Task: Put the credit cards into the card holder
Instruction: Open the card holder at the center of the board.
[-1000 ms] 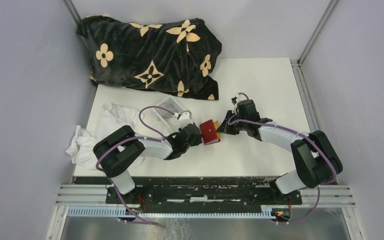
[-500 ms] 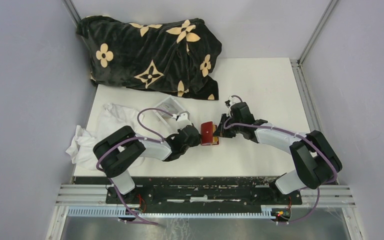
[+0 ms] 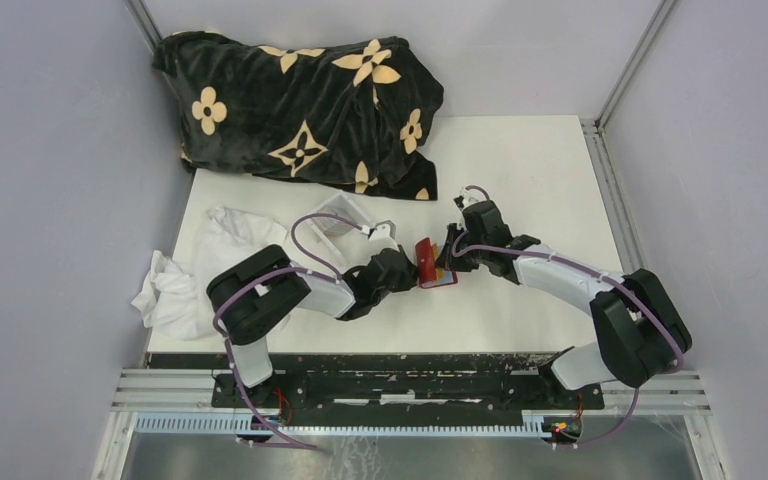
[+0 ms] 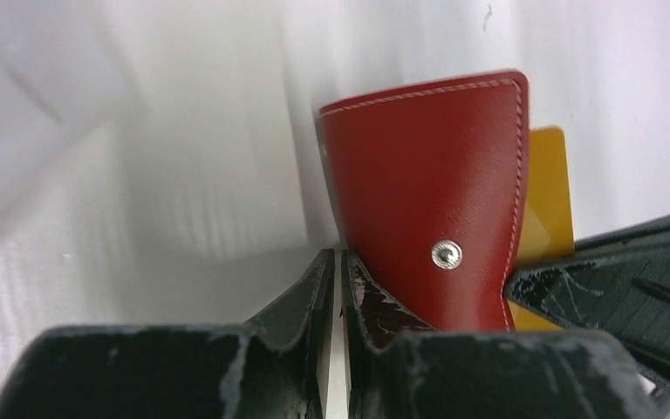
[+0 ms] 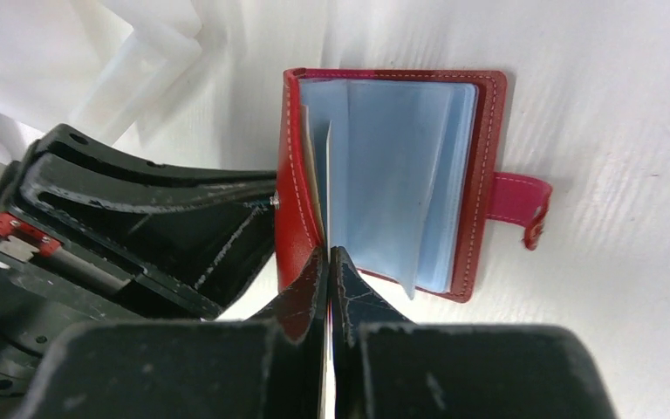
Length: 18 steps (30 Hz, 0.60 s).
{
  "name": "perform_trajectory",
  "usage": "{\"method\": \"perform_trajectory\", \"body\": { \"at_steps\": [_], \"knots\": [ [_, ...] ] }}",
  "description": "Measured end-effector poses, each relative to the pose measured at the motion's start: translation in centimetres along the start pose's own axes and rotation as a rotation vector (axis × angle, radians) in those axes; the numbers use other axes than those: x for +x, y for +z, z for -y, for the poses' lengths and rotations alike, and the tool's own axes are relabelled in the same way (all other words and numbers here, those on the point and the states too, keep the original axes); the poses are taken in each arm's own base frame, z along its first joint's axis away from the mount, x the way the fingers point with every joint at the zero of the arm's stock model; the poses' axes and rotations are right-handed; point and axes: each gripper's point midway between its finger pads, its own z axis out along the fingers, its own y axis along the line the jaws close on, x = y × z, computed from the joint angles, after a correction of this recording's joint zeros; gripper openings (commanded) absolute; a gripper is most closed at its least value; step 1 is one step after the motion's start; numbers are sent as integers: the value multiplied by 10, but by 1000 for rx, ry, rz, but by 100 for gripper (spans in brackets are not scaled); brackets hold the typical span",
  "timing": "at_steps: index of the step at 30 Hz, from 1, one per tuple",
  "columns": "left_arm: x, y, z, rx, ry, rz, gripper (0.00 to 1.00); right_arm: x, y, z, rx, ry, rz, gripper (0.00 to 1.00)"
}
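Note:
The red card holder [image 3: 426,262] lies open on the white table between both grippers. Its studded cover [image 4: 427,175] stands upright; pale blue sleeves [image 5: 401,175] and the snap tab [image 5: 523,194] lie flat to the right. My left gripper [image 4: 338,255] is shut to a thin slit with nothing in it, its right finger pressed against the cover's outer face. My right gripper [image 5: 328,251] is shut on a yellow-orange credit card [image 4: 548,192]. The card shows edge-on, slid in between the cover and the sleeves. No other cards are in view.
A black blanket with beige flowers [image 3: 300,100] is heaped at the back left. A crumpled white cloth [image 3: 195,270] and a clear plastic box [image 3: 338,218] sit behind my left arm. Walls close in on both sides.
My left gripper pushed right and its jaws narrowed. The red cover swung from lying face-up to standing on edge. The right gripper stayed at the holder, still shut.

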Motion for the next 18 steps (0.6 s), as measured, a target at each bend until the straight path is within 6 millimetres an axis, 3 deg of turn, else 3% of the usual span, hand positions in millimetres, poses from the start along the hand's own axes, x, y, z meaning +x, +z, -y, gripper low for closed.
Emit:
{"method": "perform_trajectory", "body": {
  "at_steps": [9,18],
  "knots": [
    [18,6,26,78,16,-57,17,-13,-6,3,44,-48,35,1],
    [30,16,47,153,23,-91,19,-12,-10,20,128,-107,32,1]
  ]
}}
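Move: The half-open card holder has its middle about 4 cm right of the left hand and 3 cm ahead, at nearly the same height. The gold card stands some 5 cm right of that hand, 3 cm ahead and 3 cm above; the white tray is roughly 16 cm to its left and 10 cm ahead. From the right hand, the holder's middle is around 1 cm right, 1 cm ahead and 5 cm below. With its nearly shut fingertips still against the outside of the red cover, the left hand pushes the cover to the right, low over the table, for about 5.5 cm, drawing back a little and turning some 10 degrees clockwise. The right hand keeps its pinch on the gold card and shifts about 2 cm right and slightly forward, its left side rolling down a bit after a small rise and dip. ##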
